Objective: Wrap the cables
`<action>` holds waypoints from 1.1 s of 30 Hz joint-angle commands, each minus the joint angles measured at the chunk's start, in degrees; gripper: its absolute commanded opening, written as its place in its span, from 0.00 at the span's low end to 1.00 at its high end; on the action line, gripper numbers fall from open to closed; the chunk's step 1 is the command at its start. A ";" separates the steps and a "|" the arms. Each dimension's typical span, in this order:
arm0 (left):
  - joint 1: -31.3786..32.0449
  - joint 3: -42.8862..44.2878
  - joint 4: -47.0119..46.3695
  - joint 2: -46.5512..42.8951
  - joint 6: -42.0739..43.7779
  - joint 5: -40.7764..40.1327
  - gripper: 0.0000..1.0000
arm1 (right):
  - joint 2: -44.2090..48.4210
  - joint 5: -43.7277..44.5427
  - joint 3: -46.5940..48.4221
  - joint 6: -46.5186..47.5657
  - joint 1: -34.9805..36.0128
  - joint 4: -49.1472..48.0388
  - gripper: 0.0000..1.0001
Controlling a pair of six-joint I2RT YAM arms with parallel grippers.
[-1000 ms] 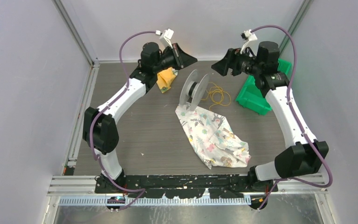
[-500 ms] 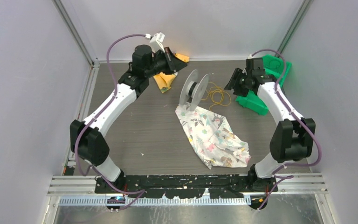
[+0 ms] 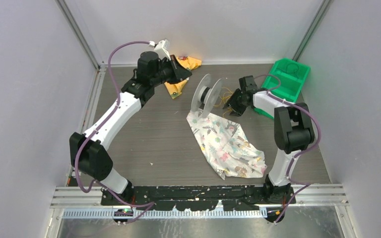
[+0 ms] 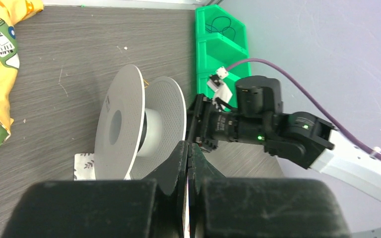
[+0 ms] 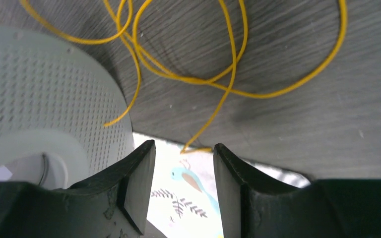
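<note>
The cables [image 3: 226, 97] are thin yellow cord in loose loops on the table, just right of an upright white spool [image 3: 207, 93]. My right gripper [image 3: 231, 107] hangs low over the loops, partly hiding them from above. In the right wrist view the cables [image 5: 230, 74] spread beyond my open right gripper [image 5: 184, 147]. One cord end lies just past its fingertips, and nothing is between the fingers. The spool's perforated rim [image 5: 39, 94] stands at its left. My left gripper [image 3: 184, 73] is shut and empty, hovering behind and left of the spool [image 4: 129, 124].
A white patterned cloth [image 3: 228, 146] lies crumpled in front of the spool, its edge under my right fingers [image 5: 188, 183]. A yellow cloth [image 3: 177, 87] sits by the back wall under the left arm. A green bin [image 3: 290, 78] stands at the back right.
The right arm has dropped from high beside the green bin down to the cord loops next to the spool, its jaws narrowing. The left arm has drawn back to the left, uncovering more yellow cloth.
</note>
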State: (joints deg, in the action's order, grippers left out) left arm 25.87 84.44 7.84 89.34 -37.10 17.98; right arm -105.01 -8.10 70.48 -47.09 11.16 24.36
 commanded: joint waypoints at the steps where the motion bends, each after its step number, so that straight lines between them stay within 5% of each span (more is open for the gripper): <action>1: -0.12 1.01 0.33 -1.52 1.01 0.05 0.00 | -3.59 0.72 3.46 -6.89 -0.04 -5.77 0.49; 6: -0.12 0.90 0.73 -1.95 1.50 -0.15 0.00 | -6.75 -0.24 4.46 -8.25 -0.08 -7.35 0.38; 11: -0.12 0.90 1.04 -1.80 1.94 -0.01 0.00 | -3.31 0.39 2.90 -6.60 -0.55 -7.35 0.02; 22: -0.37 1.15 1.30 0.00 3.00 -0.10 0.00 | 14.03 -1.76 6.15 0.03 -2.33 -3.04 0.01; 33: -0.38 1.04 2.18 2.15 3.21 1.26 0.00 | 9.54 -16.95 16.54 -6.77 -2.12 -13.24 0.01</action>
State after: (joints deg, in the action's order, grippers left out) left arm 25.76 84.44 10.37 91.81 -35.29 18.15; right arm -94.02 -19.16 85.41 -50.48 8.67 16.95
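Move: The end of the yellow cable lies on the cloth's far edge, about 2 cm ahead of the right hand, 1 cm left and 3 cm below. The upright spool stands some 9 cm left and 3 cm ahead, its middle 4 cm above the hand; the cable loops lie about 5 cm straight ahead, 3 cm below. From the left hand the cable end is roughly 2 cm ahead, 13 cm right and 31 cm below. The right hand dips 3 cm forward-down, pinches the cable end, then lifts it about 25 cm, fingers tilting up. ##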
